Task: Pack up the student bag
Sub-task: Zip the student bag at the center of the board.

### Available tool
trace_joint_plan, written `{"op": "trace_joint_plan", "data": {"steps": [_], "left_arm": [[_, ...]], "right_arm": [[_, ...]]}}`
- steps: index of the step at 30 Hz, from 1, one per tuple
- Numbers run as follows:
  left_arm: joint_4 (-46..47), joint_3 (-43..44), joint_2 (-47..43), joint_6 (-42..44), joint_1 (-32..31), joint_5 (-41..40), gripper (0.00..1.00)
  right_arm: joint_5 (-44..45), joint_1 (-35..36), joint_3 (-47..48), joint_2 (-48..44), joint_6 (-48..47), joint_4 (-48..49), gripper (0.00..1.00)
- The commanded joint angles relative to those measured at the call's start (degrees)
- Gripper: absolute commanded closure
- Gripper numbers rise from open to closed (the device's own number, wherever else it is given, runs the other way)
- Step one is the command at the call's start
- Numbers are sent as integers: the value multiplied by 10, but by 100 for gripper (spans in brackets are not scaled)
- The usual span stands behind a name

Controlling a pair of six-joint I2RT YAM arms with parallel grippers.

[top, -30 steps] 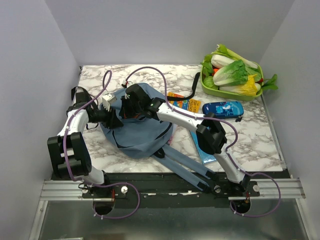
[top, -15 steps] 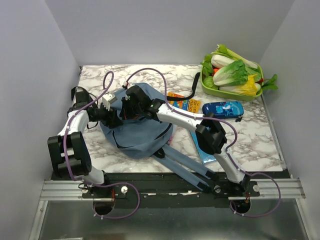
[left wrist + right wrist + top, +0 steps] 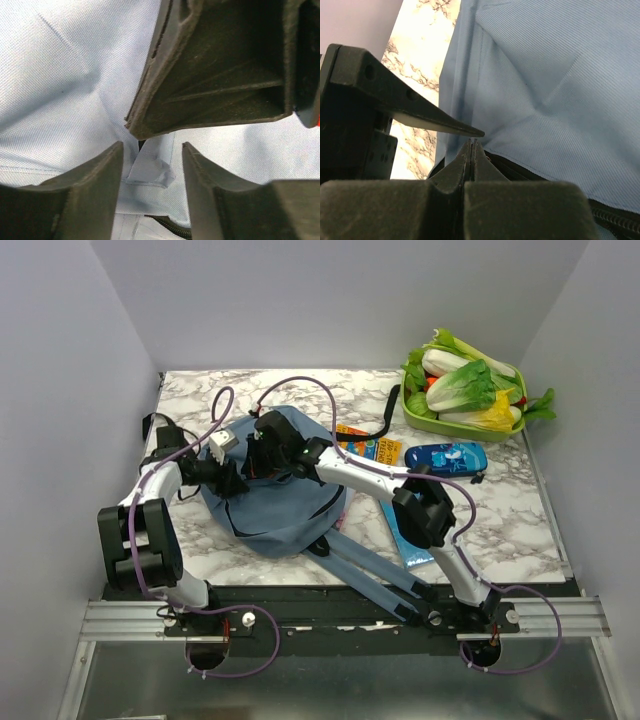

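The student bag [image 3: 280, 505], dusty blue, lies flat at the table's centre-left with its straps [image 3: 375, 575] trailing toward the arm bases. Both grippers meet at its upper left edge. My left gripper [image 3: 233, 480] is open. In the left wrist view its fingers [image 3: 85, 200] stand apart around a small fabric tab [image 3: 150, 169] without touching it, and the black zipper [image 3: 172, 229] runs just below. My right gripper [image 3: 258, 455] is shut, its tips [image 3: 471, 149] pressed together at the bag's zipper edge [image 3: 530, 172]. Whether they pinch anything is hidden.
A green tray [image 3: 415, 418] of leafy vegetables stands at the back right. A blue pencil case [image 3: 447, 456], an orange book [image 3: 368, 446] and a blue book [image 3: 405, 540] lie right of the bag. A black strap [image 3: 389, 415] curls near the tray.
My left gripper's jaws have spread wider and it has shifted slightly at the bag's edge. The right gripper has stayed shut in place.
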Motion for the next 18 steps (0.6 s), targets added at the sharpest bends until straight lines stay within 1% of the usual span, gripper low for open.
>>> {"op": "trace_joint_plan", "data": {"steps": [1, 5, 8, 9, 10, 12, 13, 16, 18], "left_arm": [[46, -3, 11, -18, -7, 9, 50], [94, -33, -26, -36, -20, -5, 57], [98, -43, -34, -40, -30, -18, 64], [93, -37, -33, -41, -29, -18, 67], [79, -33, -30, -41, -30, -18, 74], [64, -18, -30, -34, -29, -19, 83], [51, -16, -33, -34, -29, -19, 91], [35, -6, -47, -38, -22, -13, 99], [21, 3, -59, -41, -21, -8, 100]], "right_arm": [[-11, -10, -21, -44, 26, 23, 100], [-28, -21, -31, -55, 43, 39, 99], [-35, -25, -23, -52, 44, 41, 99], [-34, -27, -18, -50, 44, 39, 99], [-35, -28, -16, -49, 45, 36, 99], [-35, -32, -17, -49, 45, 34, 99], [-34, -35, -18, -49, 47, 31, 99], [-35, -42, -19, -48, 49, 28, 99], [-35, -50, -13, -44, 51, 21, 99]]}}
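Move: The black end of the bag's zip lies almost between the left hand's open fingers, about 1 cm ahead, 1 cm to the right and 1 cm below them. The bag's open mouth is centred some 11 cm to that hand's right, 3 cm ahead and 2 cm down, and the strap loop some 17 cm right, 12 cm back and 6 cm down. For the shut right hand, the mouth is 9 cm to the right, 1 cm ahead and 4 cm lower; the orange book is 27 cm right, 7 cm ahead and 8 cm down. The left hand edges about 1 cm to the right and slightly forward, and its half-open fingers shut fully, pinching the black zip end just beneath the right hand's fingertips. The right hand, fingers still shut on the zip by the bag's edge, draws away from the left hand, forward and to the right by some 2.5 cm and up about 1 cm, towards the bag's open mouth. ##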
